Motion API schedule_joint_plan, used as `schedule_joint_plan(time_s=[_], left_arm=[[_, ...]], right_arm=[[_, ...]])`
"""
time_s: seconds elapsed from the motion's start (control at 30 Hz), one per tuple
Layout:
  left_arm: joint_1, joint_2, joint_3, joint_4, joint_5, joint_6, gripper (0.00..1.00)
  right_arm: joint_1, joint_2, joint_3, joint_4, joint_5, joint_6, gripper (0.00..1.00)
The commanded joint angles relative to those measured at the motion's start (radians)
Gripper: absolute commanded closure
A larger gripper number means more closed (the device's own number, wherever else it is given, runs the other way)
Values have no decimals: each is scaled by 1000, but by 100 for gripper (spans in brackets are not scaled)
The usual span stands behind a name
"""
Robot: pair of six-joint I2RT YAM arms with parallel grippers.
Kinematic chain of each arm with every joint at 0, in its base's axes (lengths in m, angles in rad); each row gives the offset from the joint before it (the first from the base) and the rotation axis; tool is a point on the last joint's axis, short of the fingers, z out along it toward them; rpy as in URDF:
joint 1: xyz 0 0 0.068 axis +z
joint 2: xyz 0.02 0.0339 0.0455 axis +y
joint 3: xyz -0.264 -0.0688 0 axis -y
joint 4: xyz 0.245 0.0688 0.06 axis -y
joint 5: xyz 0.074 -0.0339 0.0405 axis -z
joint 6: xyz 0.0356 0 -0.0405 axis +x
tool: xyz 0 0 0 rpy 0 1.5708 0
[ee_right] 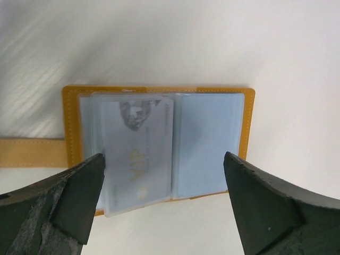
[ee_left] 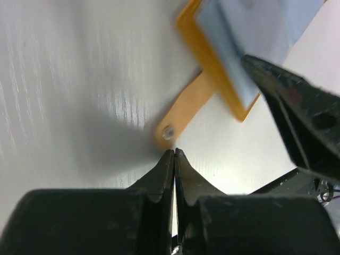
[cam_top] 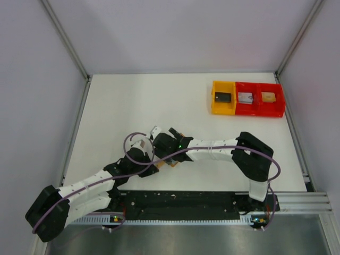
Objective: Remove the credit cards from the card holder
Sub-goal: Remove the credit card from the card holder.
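The card holder [ee_right: 159, 95] lies open and flat on the white table, with a tan-orange rim and a grey-blue inner face. A pale credit card [ee_right: 139, 159] marked VIP sits in its left half, its lower edge poking out past the rim. My right gripper [ee_right: 163, 162] hangs open just above it, one finger on each side. The holder's strap [ee_left: 186, 109] ends in a snap right at the tips of my left gripper [ee_left: 174, 152], which is shut with nothing visible between the jaws. In the top view both arms meet mid-table and hide most of the holder.
A yellow tray [cam_top: 223, 98] and a red double tray [cam_top: 260, 99] stand at the back right, each compartment holding a small rectangle. Metal frame rails run along the table's sides. The arm bases sit on a black bar at the near edge.
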Motion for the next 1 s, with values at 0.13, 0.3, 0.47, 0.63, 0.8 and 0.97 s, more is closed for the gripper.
schedule_joint_plan(time_s=[0.13, 0.3, 0.47, 0.63, 0.8, 0.97], left_arm=[[-1, 5, -25, -79, -5, 37, 95], [-3, -3, -24, -81, -4, 36, 95], [-3, -119, -53, -47, -20, -47, 65], [0, -254, -142, 126, -95, -170, 39], [0, -273, -125, 154, -175, -168, 36], [0, -175, -110, 238, -198, -165, 41]], right_arm=[[-34, -118, 0, -15, 159, -57, 9], [-67, -138, 7, -19, 131, -87, 9], [-93, -149, -22, -24, 13, -2, 9], [-131, -204, -99, 19, -70, 85, 9], [-151, -252, -157, 79, -130, 119, 9], [-153, -235, -154, 106, -162, 108, 10]])
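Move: The card lies in the clear pocket on the holder's strap side, some 2 cm to the left of the right hand and 2 cm below it, level fore and aft. The blue pocket is about 3 cm ahead and 2 cm to the right; the strap end is some 7 cm back and 9 cm to the left. From the left hand the strap end is right at the shut fingertips, about 1 cm ahead, and the card some 7 cm ahead and 7 cm to the right. Up, forward and to the right, the wide-open right hand comes off the card pocket, about 4 cm up, then sinks part way and draws back while still going right, ending some 5 cm right of its start and turned about 10 degrees clockwise. Midway the left fingers, shut at the strap end, open wide and leave it, rising and then reaching forward about 2 cm. ##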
